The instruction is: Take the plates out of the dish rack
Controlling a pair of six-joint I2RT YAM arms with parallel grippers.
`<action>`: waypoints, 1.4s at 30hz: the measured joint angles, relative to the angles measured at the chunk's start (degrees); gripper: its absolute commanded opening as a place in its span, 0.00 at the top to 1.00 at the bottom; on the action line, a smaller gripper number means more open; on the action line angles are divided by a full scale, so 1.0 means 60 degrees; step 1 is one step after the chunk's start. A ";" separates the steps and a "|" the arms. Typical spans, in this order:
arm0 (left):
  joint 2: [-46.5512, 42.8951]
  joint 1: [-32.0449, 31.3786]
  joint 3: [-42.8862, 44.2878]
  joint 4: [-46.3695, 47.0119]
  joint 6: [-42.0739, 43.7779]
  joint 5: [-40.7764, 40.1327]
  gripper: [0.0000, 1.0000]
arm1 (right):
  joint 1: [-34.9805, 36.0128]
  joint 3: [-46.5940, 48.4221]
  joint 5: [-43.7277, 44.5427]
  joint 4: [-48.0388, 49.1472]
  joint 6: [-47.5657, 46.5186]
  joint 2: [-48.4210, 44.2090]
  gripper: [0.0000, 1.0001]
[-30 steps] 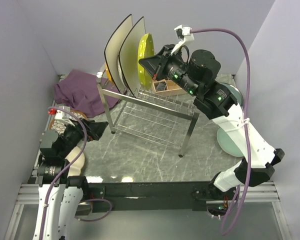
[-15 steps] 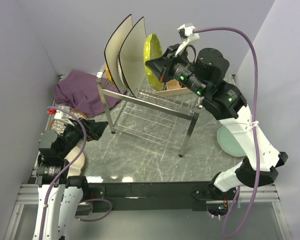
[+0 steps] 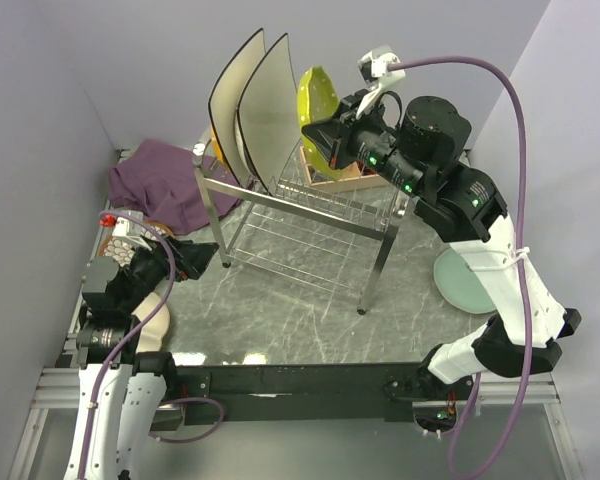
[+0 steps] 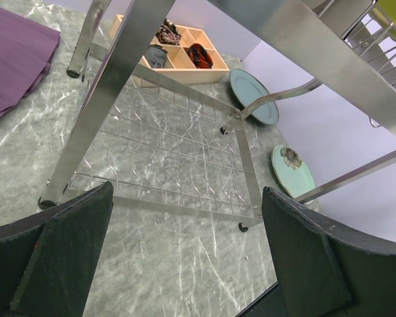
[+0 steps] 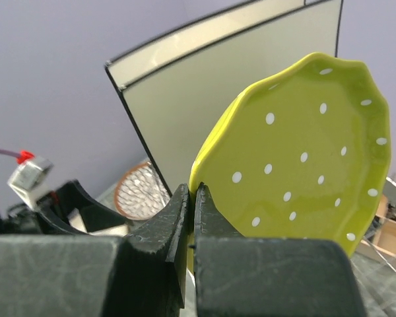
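My right gripper (image 5: 193, 191) is shut on the lower left rim of a yellow-green plate with white dots (image 5: 303, 165), holding it upright in the air. In the top view that plate (image 3: 318, 100) hangs above the right part of the silver dish rack (image 3: 310, 215), clear of the tines. Two large cream square plates (image 3: 235, 105) (image 3: 272, 110) stand on edge at the rack's left end. My left gripper (image 4: 185, 257) stands open and empty, high over the table in front of the rack's left leg (image 4: 86, 132).
A teal-grey plate (image 4: 254, 96) and a mint flower plate (image 4: 292, 170) lie on the table right of the rack. A brown-rimmed patterned plate (image 5: 140, 191) lies by the left arm. A wooden compartment box (image 4: 178, 53) and a purple cloth (image 3: 160, 180) sit behind.
My right gripper has carried the yellow-green plate a little to the right, away from the square plates. The left arm has barely moved.
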 measured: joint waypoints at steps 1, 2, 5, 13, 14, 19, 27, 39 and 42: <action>0.0004 0.0000 -0.0015 0.0007 0.0000 0.0004 0.01 | 0.0000 0.0004 0.0055 -0.0095 -0.0113 0.0000 1.00; 0.0011 0.0000 -0.0018 0.0015 0.0000 0.0007 0.00 | 0.0000 0.0036 0.0091 -0.0204 -0.0197 0.0004 1.00; 0.0018 0.0000 -0.0025 0.0117 0.0000 0.0011 0.00 | 0.0000 0.0189 0.0328 -0.0550 -0.0532 0.0040 1.00; 0.0022 0.0000 -0.0193 0.0189 -0.0004 0.0069 0.01 | 0.0000 0.0637 0.1111 -0.0896 -0.1570 0.0076 1.00; 0.0022 0.0000 -0.0193 0.0200 -0.0004 0.0084 0.00 | 0.0000 0.0678 0.1220 -0.0907 -0.1694 0.0076 1.00; 0.0022 0.0000 -0.0193 0.0200 -0.0004 0.0120 0.01 | 0.0033 0.0681 0.1581 -0.0918 -0.2193 0.0076 1.00; 0.0022 0.0000 -0.0197 0.0197 -0.0004 0.0193 0.00 | 0.0233 0.0984 0.2605 -0.0889 -0.3122 0.0138 1.00; 0.0022 0.0000 -0.0197 0.0200 -0.0007 0.0255 0.00 | 0.0233 0.0984 0.4251 -0.0481 -0.4167 0.0069 1.00; 0.0022 0.0000 -0.0204 0.0204 -0.0007 0.0259 0.01 | 0.0233 0.0973 0.4674 -0.0477 -0.4299 -0.0047 1.00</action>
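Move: The right hand holds the yellow-green plate by its near rim, high above the rack. The teal plate on the table, its likely goal, lies roughly 43 cm to the right, 29 cm farther out and 53 cm below; the pale green plate is level with the hand, some 43 cm right and equally low. The nearer tall white plate stands 10 cm left and 15 cm ahead, middle slightly lower. From the left hand, the teal plate is about 35 cm ahead, 69 cm right, 28 cm down. Still pinching the yellow-green plate by its rim between shut fingers, the right hand carries it to the right, about 10 cm, away from the tall white plates towards the rack's right end, drifting some 3 cm forward and ending about as much higher. Meanwhile the wrist swings nearly 30 degrees clockwise, tipping the fingers upward, with the hand's left side dropping. ##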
